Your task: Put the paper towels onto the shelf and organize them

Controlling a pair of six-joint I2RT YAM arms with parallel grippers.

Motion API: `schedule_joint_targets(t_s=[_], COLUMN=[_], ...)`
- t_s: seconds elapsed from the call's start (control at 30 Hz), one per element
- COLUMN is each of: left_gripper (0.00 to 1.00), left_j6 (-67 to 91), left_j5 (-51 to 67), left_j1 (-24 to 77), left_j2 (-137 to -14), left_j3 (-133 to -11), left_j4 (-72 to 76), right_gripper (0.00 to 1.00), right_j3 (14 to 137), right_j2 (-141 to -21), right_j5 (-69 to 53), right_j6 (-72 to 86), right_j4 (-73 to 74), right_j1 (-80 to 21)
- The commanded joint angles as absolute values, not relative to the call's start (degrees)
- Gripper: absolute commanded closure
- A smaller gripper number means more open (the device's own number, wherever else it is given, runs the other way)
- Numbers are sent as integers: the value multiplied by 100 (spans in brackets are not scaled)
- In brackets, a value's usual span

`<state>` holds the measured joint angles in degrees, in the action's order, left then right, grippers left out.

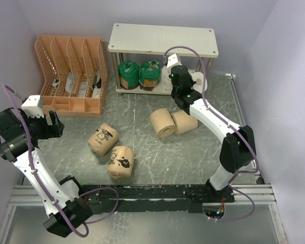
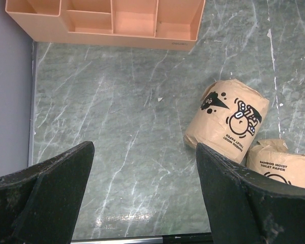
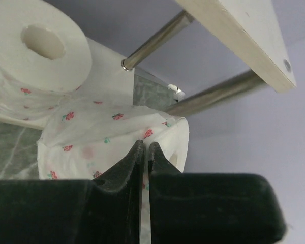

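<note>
The shelf (image 1: 162, 40) stands at the back. Two green-topped brown rolls (image 1: 138, 75) sit on the left of its lower board. My right gripper (image 1: 175, 77) reaches under the top board (image 3: 244, 40). In the right wrist view it (image 3: 146, 146) is shut on the loose sheet of a white dotted roll (image 3: 117, 132), with a second dotted roll (image 3: 35, 56) behind it. Two plain tan rolls (image 1: 173, 122) lie on the table in front of the shelf. Two black-printed tan rolls (image 1: 112, 150) lie mid-table and also show in the left wrist view (image 2: 229, 119). My left gripper (image 2: 145, 152) is open and empty, left of them.
An orange slotted file organizer (image 1: 71, 73) stands at the back left and also shows in the left wrist view (image 2: 107, 20). Silver shelf posts (image 3: 157, 38) stand close above my right gripper. Purple walls enclose the left, back and right. A metal rail (image 1: 142, 190) runs along the near edge.
</note>
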<state>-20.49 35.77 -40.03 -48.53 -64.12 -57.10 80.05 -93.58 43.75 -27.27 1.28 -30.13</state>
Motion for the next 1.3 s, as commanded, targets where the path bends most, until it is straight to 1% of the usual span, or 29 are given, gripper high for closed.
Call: schedule_joint_targets(t_s=[0.0, 0.1, 0.4, 0.7, 0.83, 1.13, 1.27], left_gripper=[7, 7, 7, 7, 7, 7, 7], left_j6=[-1959, -1950, -1937, -1925, -1911, -1829, -1794], left_j5=[3538, 3532, 3523, 3507, 3483, 3361, 3308], left_j1=[-4068, -4064, -4062, -4063, -4063, -4063, -4068], left_j2=[-4799, -4821, -4858, -4919, -4922, -4905, -4930], left_j3=[-6444, -6438, -6432, -6433, -6425, -6392, -6377], left_j4=[-5542, -5537, -5520, -5502, -5493, -5430, -5403], right_gripper=[100, 100, 100, 100, 100, 100, 100], right_j3=[8327, 8518, 9005, 9037, 9156, 9291, 9443], right_j2=[-9593, -9912, -10879, -11110, -11342, -12109, -12436], right_j5=[3818, 3775, 4269, 4342, 4275, 4177, 4139], right_j6=[-3756, -4076, -5042, -5381, -5545, -6511, -6714], right_j4=[-603, -609, -741, -935, -1350, -2734, -2909], right_j1=[-2865, -2692, -2672, -2559, -2443, -2362, -2259])
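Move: The right hand holds a floral paper towel roll by its upper rim; its free spot at the right end of the lower shelf lies about 10 cm ahead, 2 cm to the right and 15 cm below. From the hand, the standing floral roll is some 8 cm ahead, 9 cm left and 15 cm lower, and the nearer green pack 8 cm ahead, 20 cm left at that level. From the left hand the spot is roughly 35 cm ahead, 58 cm right and 11 cm below. Still pinching the floral roll's upper rim in its shut fingers, the right hand carries it in under the top board towards the free right end of the lower shelf, about 12 cm forward and 7 cm down, nearly pausing midway before pushing on. The wrist rolls some 30 degrees on the way, its left side dipping; the fingers keep their hold. ##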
